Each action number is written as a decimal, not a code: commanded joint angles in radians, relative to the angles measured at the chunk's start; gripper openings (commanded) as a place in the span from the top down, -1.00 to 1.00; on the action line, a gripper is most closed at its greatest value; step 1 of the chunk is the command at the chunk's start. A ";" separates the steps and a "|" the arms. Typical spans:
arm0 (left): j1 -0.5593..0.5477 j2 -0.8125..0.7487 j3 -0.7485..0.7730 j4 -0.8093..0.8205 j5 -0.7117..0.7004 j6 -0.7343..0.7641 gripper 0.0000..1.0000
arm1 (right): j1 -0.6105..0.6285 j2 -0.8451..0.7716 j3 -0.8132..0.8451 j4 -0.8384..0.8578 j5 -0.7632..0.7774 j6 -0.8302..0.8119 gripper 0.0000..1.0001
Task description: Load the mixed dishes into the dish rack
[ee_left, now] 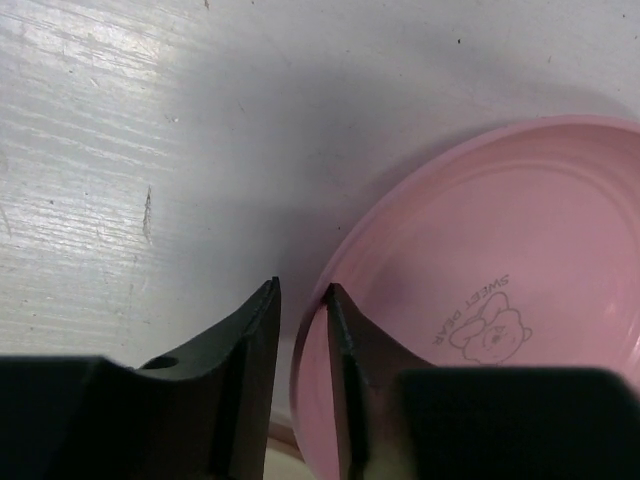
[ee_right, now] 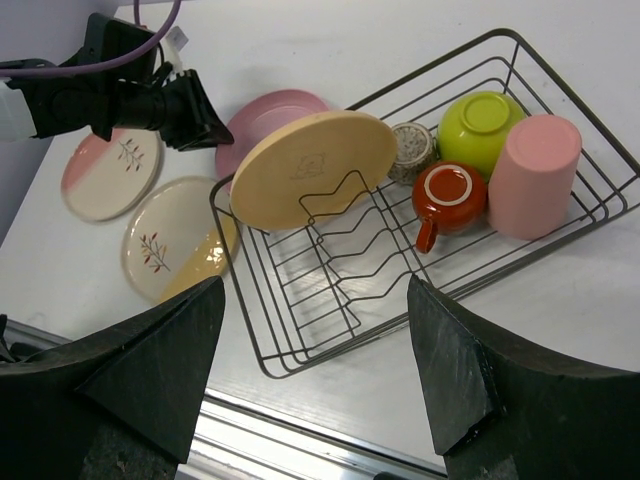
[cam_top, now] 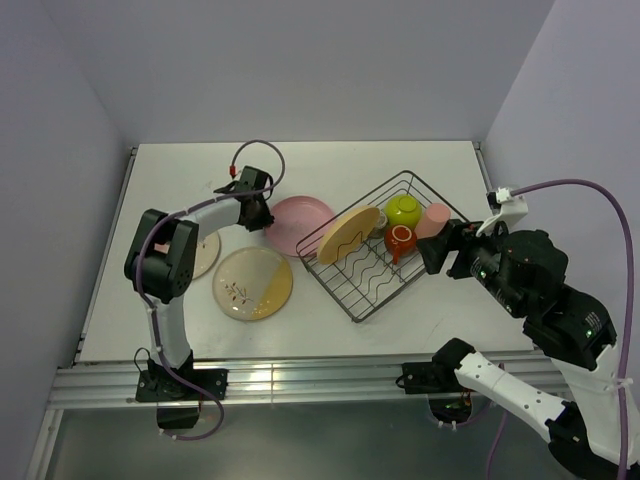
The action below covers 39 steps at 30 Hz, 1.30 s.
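The pink plate (cam_top: pixel 300 222) (ee_left: pixel 500 250) lies on the table left of the dish rack (cam_top: pixel 375 278). My left gripper (cam_top: pixel 262 215) (ee_left: pixel 302 290) straddles its left rim with the jaws narrow. One finger is inside the plate, the other outside, with a slit of table showing beside the rim. A cream-tan plate (ee_right: pixel 315 165) stands tilted in the rack. Behind it sit a small grey cup (ee_right: pixel 408 152), a lime-green bowl (ee_right: pixel 480 130), a red-brown mug (ee_right: pixel 448 195) and a salmon cup (ee_right: pixel 532 175). My right gripper (ee_right: pixel 315 370) (cam_top: pixel 432 255) hangs open and holds nothing, right of the rack.
A cream-yellow twig plate (cam_top: pixel 253 282) and a pink-cream twig plate (ee_right: pixel 108 175) lie flat on the table left of the rack, near the left arm. The table's metal front rail (cam_top: pixel 300 380) runs along the near edge. Walls close in the back and sides.
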 commanded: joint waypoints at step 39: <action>-0.144 -1.058 -0.337 0.221 0.234 0.117 1.00 | -0.005 0.203 0.028 0.352 -0.483 0.051 -0.61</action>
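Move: The pink plate's left rim is already between the left hand's half-open fingers, its middle some 8 cm right, 2 cm back and barely below. From the left hand, the cream-yellow plate lies about 16 cm back and 3 cm left; the yellow plate standing in the rack is 20 cm right, 5 cm back and 8 cm higher. From the open right hand, the pink plate's middle lies about 25 cm ahead, 25 cm left and 34 cm down. Pinching the pink plate's left rim shut between its fingers, the left hand lifts it off the table, quickly up about 35 cm while drawing back some 14 cm and tipping its fingers up towards level; it bows left, then swings back right and sinks a little. The right hand, still open, moves 10 cm left towards the plate, turning counter-clockwise. ##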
